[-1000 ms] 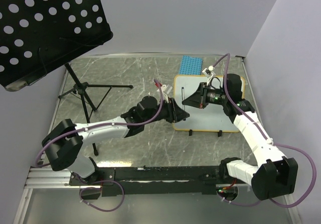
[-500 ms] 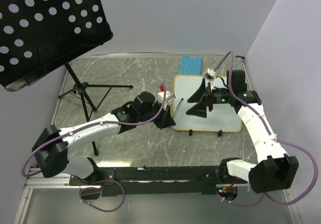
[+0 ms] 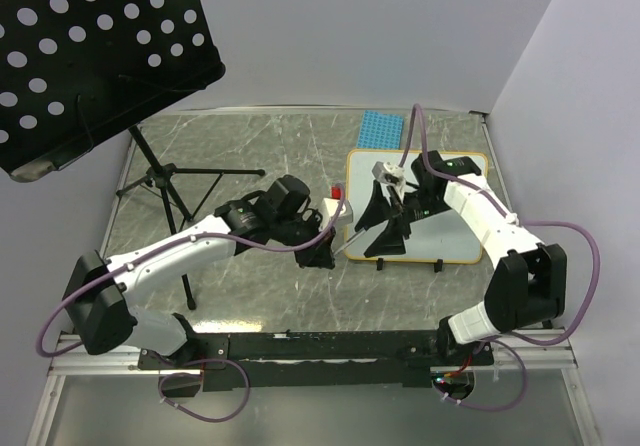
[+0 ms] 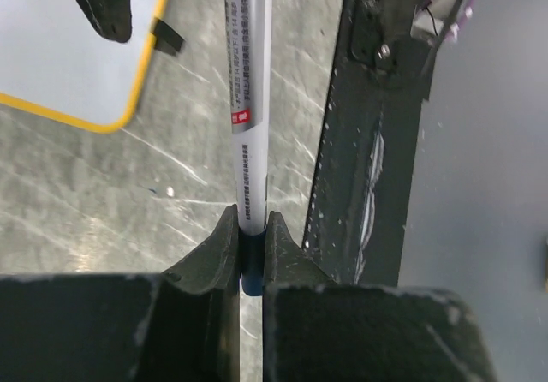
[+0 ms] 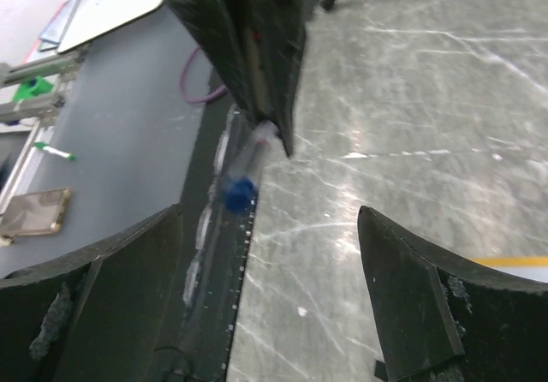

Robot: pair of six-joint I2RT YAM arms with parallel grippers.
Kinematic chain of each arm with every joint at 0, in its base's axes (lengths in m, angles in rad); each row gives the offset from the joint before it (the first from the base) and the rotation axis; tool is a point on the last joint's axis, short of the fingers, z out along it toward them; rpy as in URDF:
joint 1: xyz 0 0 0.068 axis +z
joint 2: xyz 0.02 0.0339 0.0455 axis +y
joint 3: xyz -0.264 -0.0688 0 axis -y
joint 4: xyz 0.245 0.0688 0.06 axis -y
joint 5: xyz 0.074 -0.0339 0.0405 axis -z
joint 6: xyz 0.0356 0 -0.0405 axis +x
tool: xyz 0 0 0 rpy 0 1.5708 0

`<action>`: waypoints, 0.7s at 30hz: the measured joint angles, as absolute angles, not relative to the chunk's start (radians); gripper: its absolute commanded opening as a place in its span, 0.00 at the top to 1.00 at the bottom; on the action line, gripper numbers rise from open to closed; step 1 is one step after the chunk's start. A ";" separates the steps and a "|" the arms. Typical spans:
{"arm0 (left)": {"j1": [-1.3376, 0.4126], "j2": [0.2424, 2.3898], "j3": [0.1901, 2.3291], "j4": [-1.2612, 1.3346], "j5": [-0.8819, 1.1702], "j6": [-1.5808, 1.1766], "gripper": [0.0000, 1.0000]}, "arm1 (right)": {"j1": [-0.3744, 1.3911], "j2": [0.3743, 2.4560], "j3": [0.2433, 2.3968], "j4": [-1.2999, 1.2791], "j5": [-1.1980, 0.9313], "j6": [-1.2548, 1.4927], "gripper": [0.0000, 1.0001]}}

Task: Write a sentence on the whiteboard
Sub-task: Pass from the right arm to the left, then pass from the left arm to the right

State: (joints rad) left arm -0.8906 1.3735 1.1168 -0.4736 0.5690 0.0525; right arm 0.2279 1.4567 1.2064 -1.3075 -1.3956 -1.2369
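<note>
My left gripper [image 3: 328,254] [image 4: 248,215] is shut on a white marker [image 3: 348,240] [image 4: 248,99], just off the near-left corner of the whiteboard [image 3: 455,171]. The marker's blue end [image 4: 250,277] sits deep between the jaws. The board [image 4: 60,48] is glossy white with a yellow rim and lies flat. No sentence shows on its visible surface. My right gripper [image 3: 385,228] [image 5: 270,213] hangs open and empty over the board's near-left part. It faces the left gripper [image 5: 248,48] and the marker [image 5: 244,168].
A blue studded plate [image 3: 380,128] lies behind the whiteboard. A black perforated music stand [image 3: 100,46] on a tripod [image 3: 165,181] fills the left side. A black rail [image 3: 320,346] runs along the near edge. Walls close the back and right.
The right gripper let go of the marker and opened wide, and the left gripper shut on it. The left arm then drew back toward the near left, and the right arm swung after it.
</note>
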 measured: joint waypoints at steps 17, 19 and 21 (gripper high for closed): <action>-0.894 1.439 1.151 -0.506 0.620 0.063 0.99 | 0.387 1.314 1.099 -1.047 -1.296 -0.867 0.41; -0.894 1.441 1.151 -0.506 0.622 0.061 0.99 | 0.387 1.320 1.099 -1.039 -1.292 -0.857 0.43; -0.894 1.442 1.151 -0.506 0.626 0.059 0.99 | 0.388 1.323 1.099 -1.037 -1.291 -0.849 0.43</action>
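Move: The marker, pinched at its blue-capped end by the left hand, slopes up towards the open right fingers. From the right hand, its middle lies about 4 cm to the left, 2 cm back and 2 cm lower; the whiteboard's middle is some 14 cm ahead, 12 cm right and 16 cm below. From the left hand, the right fingers wait about 8 cm to the right, 3 cm ahead and 4 cm higher. Still pinching the marker by its capped end, the left hand all but holds its place, easing down about 1 cm. The right hand slides some 4 cm back and 2 cm left to bring its open fingers either side of the free part, then nearly stops and closes them by about a third; its forward finger comes right up to the barrel, though contact can't be told. ##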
